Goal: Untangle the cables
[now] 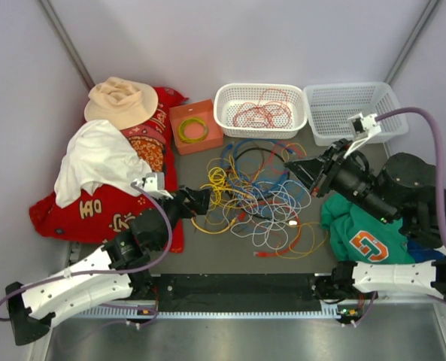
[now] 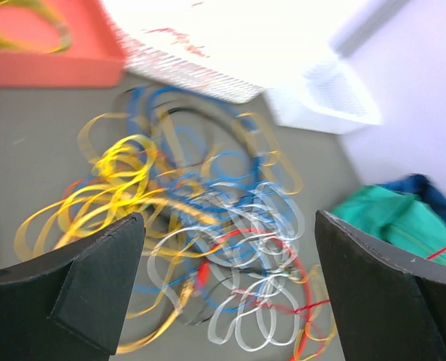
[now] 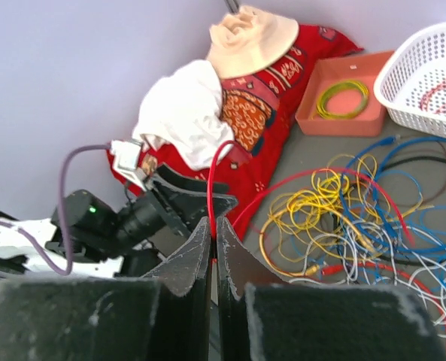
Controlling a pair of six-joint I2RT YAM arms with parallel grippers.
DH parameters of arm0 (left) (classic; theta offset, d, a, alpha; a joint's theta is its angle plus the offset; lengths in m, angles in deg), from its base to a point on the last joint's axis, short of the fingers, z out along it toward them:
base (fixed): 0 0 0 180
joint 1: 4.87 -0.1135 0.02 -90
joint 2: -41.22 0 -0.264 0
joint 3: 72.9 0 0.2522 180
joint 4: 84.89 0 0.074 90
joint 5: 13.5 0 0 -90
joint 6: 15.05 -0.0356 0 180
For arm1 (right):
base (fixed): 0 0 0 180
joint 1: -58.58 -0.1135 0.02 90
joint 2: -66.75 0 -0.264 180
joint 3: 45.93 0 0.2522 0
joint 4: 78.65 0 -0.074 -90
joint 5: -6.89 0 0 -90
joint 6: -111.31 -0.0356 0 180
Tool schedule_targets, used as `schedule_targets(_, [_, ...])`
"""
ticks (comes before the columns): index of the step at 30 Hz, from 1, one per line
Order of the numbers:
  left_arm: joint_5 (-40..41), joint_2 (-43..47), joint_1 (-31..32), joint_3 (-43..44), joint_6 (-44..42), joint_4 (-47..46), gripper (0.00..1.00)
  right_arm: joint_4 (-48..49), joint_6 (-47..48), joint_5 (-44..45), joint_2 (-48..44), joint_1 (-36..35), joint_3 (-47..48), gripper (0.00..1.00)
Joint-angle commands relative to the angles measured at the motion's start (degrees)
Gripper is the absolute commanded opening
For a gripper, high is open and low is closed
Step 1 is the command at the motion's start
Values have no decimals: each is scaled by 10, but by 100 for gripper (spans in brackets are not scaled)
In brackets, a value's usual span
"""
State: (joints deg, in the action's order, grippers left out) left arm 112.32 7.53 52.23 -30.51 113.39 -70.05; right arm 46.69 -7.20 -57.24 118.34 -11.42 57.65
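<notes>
The cables (image 1: 256, 192) lie in a loose tangle of yellow, blue, white, red and black loops in the middle of the table. My left gripper (image 1: 200, 201) is at the tangle's left edge. In the left wrist view it (image 2: 230, 248) stands wide open above white and red loops (image 2: 268, 301), holding nothing. My right gripper (image 1: 294, 167) is at the tangle's upper right. Its jaws (image 3: 213, 226) are shut on a thin red cable (image 3: 210, 180), which rises from the tips and arches back down to the pile (image 3: 358, 218).
A white basket (image 1: 221, 113) at the back holds red cables (image 1: 262, 113); a second white basket (image 1: 343, 113) stands to its right. An orange tray (image 1: 195, 143) holds a green-yellow ring. Red cloth (image 1: 95, 207), white cloth and a hat lie left; a green shirt (image 1: 362, 233) lies right.
</notes>
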Motion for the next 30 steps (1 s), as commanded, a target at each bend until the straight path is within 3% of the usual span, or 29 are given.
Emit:
schedule_targets(1, [-107, -18, -1, -41, -94, -247, 98, -29, 12, 1, 18, -6, 28, 0])
schedule_targets(6, [-254, -100, -1, -48, -159, -375, 99, -35, 9, -9, 23, -4, 40, 0])
schedule_targets(10, [-313, -155, -1, -45, -187, -475, 99, -44, 2, -10, 21, -5, 43, 0])
schedule_targets(14, [-351, -168, -1, -40, -207, -488, 99, -44, -3, -7, 14, -5, 38, 0])
schedule_targets(21, [-343, -146, -1, -60, -212, -477, 97, -40, -5, -5, 11, -6, 35, 0])
schedule_targets(26, [-220, -41, -1, -98, -209, -406, 98, -38, -5, 1, 6, -6, 38, 0])
schedule_targets(30, [-279, 24, -1, -122, -238, -391, 98, -35, -5, 1, 8, -6, 31, 0])
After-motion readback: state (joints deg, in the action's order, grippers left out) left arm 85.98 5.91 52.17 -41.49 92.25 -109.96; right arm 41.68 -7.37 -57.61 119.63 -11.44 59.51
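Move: The red cable hangs from the right gripper's shut fingertips; the stretch at the left hand's height is about 18 cm to the left hand's right and 4 cm ahead. Below it, the white cables lie about 20 cm right and 8 cm ahead of the left hand, the yellow cables some 8 cm right and 12 cm ahead, both about 20 cm down. From the right hand, that red stretch is about 12 cm ahead, 3 cm left and 23 cm below. Swing the wide-open left gripper about 11 cm to the right in front of the hanging red cable, turning clockwise, then bring it back left by about half that. Meanwhile raise it and draw it back a little, tipping the fingers up some 30 degrees. Keep the red cable pinched high in the right gripper, nearly still. ##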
